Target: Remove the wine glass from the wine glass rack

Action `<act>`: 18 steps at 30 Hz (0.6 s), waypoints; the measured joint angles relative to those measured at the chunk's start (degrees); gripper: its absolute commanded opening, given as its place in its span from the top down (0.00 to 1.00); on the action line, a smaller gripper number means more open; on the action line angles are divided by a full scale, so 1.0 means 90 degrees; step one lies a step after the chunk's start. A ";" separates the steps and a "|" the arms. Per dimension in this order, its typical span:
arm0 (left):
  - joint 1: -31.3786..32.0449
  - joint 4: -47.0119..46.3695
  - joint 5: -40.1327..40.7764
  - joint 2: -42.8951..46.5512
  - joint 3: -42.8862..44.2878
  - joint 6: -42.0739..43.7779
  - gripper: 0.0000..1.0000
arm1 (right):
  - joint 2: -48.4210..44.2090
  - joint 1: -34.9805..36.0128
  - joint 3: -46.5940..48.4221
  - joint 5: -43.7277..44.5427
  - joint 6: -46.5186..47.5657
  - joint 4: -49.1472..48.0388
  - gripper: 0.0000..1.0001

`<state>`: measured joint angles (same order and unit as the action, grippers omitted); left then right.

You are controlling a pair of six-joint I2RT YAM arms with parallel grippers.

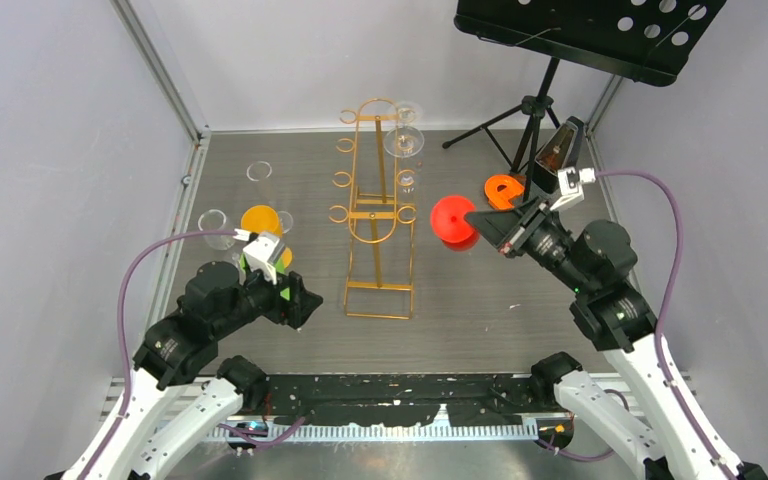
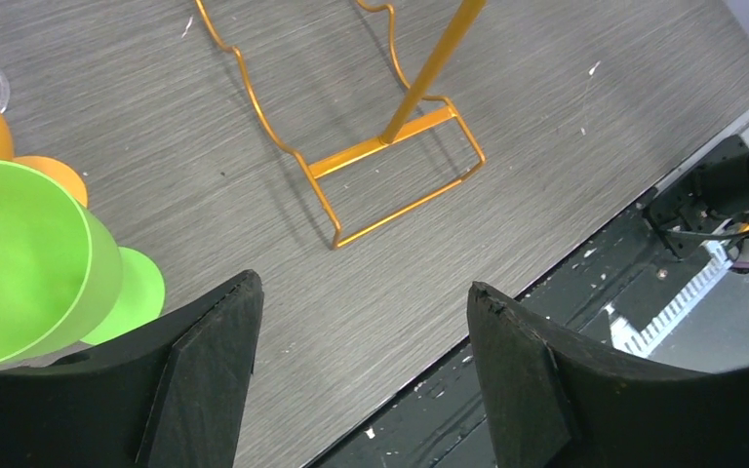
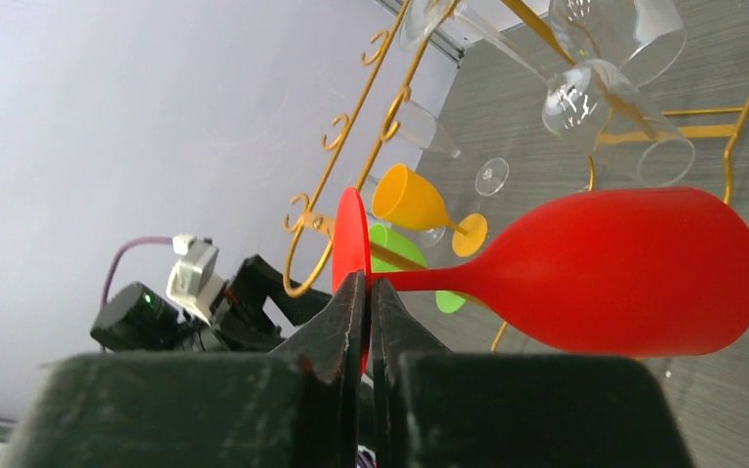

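Observation:
The gold wire wine glass rack (image 1: 378, 215) stands mid-table, and its base (image 2: 390, 185) shows in the left wrist view. A red wine glass (image 1: 452, 220) hangs in the air just right of the rack's lower right hook. My right gripper (image 3: 368, 283) is shut on the thin foot of this red glass (image 3: 624, 268), which hangs upside down. Clear glasses (image 1: 403, 135) hang at the rack's far right top. My left gripper (image 2: 366, 292) is open over the table's near edge, with nothing between its fingers and a green glass (image 2: 29, 253) beside it.
An orange glass (image 1: 261, 220) and clear glasses (image 1: 215, 225) stand at the left. Another orange piece (image 1: 503, 190) lies by the black music stand (image 1: 585, 35) at the back right. Grey walls close in the sides.

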<state>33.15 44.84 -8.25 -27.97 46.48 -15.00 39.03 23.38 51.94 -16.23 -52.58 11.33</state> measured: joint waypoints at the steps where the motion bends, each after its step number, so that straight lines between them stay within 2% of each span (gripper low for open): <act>1: 0.0000 0.0000 -0.0005 -0.0007 0.0012 -0.0049 0.21 | -0.0119 0.0000 -0.0051 -0.0056 0.0097 0.0100 0.94; 4: 0.0000 0.0005 -0.0056 -0.0010 0.0039 -0.0250 0.18 | -0.0432 0.0000 -0.0180 -0.0272 0.0442 0.0410 0.94; 7: 0.0000 0.0010 -0.0146 -0.0005 0.0049 -0.0481 0.01 | -0.0665 0.0000 -0.0335 -0.0556 0.0840 0.0597 0.94; 18: 0.0000 0.0007 -0.0726 0.0083 0.0058 -0.1581 0.00 | -0.0867 0.0070 -0.0726 -0.1836 0.2118 0.1253 0.94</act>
<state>33.15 44.91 -14.79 -27.22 47.00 -29.23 31.22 24.01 45.41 -32.75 -33.52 22.61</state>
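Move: The red wine glass hangs upside down in the right fingers, its middle about 7 cm below that hand, 3 cm ahead and 2 cm left. From the right hand, the left gripper waits some 30 cm left, 7 cm back and 15 cm lower; the rack's middle is 18 cm left, 12 cm ahead and 16 cm below. From the left hand, the red glass is 28 cm right, 10 cm ahead and 8 cm up; the green glass 13 cm ahead, 10 cm left and 11 cm down. Keep the right fingers shut on the red glass's stem, close under its foot, and carry the glass down about 7 cm and back as far, closing on the left gripper while the fingers swing counter-clockwise towards it. Meanwhile ease the empty left gripper back and to the right, slightly up, roll its left side down some 15 degrees and open it fully. ##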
